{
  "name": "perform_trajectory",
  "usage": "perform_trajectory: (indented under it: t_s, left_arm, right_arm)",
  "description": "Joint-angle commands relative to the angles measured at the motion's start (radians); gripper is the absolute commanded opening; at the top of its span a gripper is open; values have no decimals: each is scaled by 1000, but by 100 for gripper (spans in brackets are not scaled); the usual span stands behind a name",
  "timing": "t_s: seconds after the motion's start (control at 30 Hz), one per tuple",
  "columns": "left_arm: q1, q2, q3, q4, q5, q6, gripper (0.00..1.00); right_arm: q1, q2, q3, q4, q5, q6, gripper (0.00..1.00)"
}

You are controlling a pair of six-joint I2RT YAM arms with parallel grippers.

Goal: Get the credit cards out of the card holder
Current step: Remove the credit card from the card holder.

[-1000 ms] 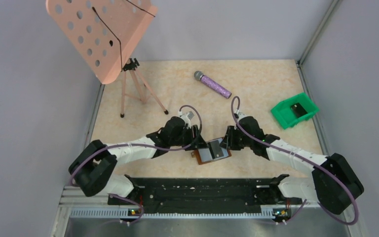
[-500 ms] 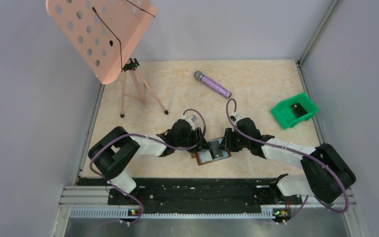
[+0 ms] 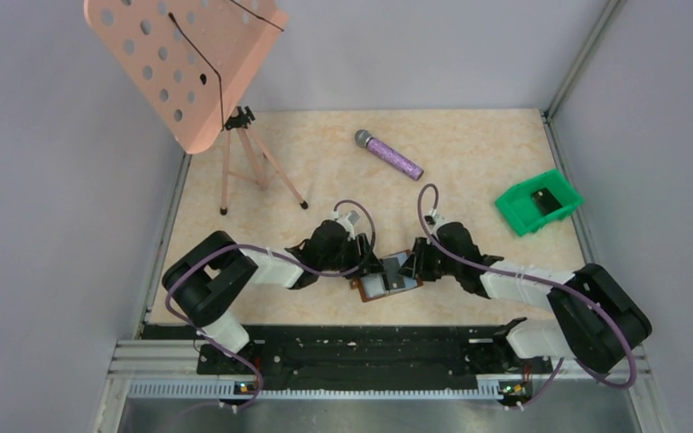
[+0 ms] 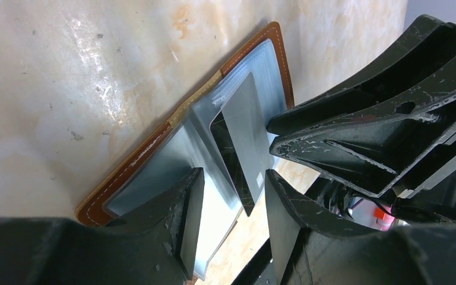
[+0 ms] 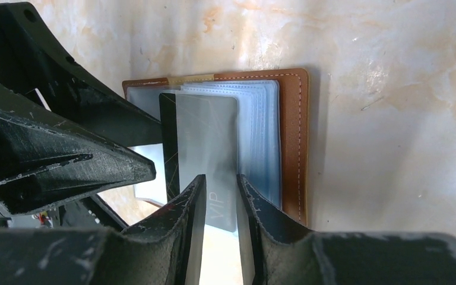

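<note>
The brown card holder [image 3: 388, 281] lies open on the table near the front edge, its grey-blue sleeves up [image 5: 291, 119] [image 4: 154, 139]. A black card marked VIP [image 5: 208, 136] [image 4: 243, 119] sticks partly out of a clear sleeve, which makes the covered part look grey. My right gripper [image 3: 412, 266] [image 5: 221, 178] hovers over the card's grey end, jaws a narrow gap apart, the card's face showing between them. On the holder's other side my left gripper [image 3: 374, 264] [image 4: 231, 178] stands open over the left panel, the black card's corner between its fingers.
A purple microphone [image 3: 388, 155] lies at the back middle. A green bin [image 3: 538, 202] holding a dark item sits at the right edge. A pink perforated music stand [image 3: 185, 63] on a tripod [image 3: 253, 171] stands at the back left. Walls enclose the table.
Both arms have drawn their elbows in and their grippers have closed in on the holder. The right jaws have narrowed slightly over the card.
</note>
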Motion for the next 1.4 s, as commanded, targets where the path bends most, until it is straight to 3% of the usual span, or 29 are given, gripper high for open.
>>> perform_trajectory:
  t_s: [0.0, 0.2, 0.33, 0.6, 1.37]
  left_arm:
    - [-3, 30, -16, 68, 22, -3, 47]
    - [-2, 55, -12, 129, 57, -31, 44]
    - [-2, 54, -9, 131, 63, -33, 36]
    - [-2, 42, -3, 107, 87, -44, 0]
    - [44, -180, -49, -143, 14, 4, 0]
  right_arm:
    - [-12, -10, -35, -13, 5, 17, 25]
    - [-12, -9, -47, -4, 6, 27, 24]
    - [-11, -11, -51, -8, 11, 29, 23]
    - [-12, -14, -54, -31, 48, 46, 23]
    - [-25, -33, -24, -104, 83, 31, 23]
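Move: The black credit card, one edge poking out of its sleeve towards the left gripper's parted fingertips, has its middle about 3 cm to the right of the left hand, 1 cm back and 1 cm lower. The open card holder's middle lies some 3 cm right and 2 cm back of that hand, 2 cm below; the purple microphone is about 28 cm ahead and 2 cm right. From the right hand, the card is 2 cm left, level with it and 1 cm down. The card's exposed edge is pinched by the left fingers: they first ease about 1 cm to the right onto the card, then close from half open to shut. The left hand draws the card to the left and up, some 3 cm in all, rising first and then going mostly left. Meanwhile the right hand keeps its partly open fingertips low on the holder's sleeves, holding them down and drifting barely 1 cm right. ##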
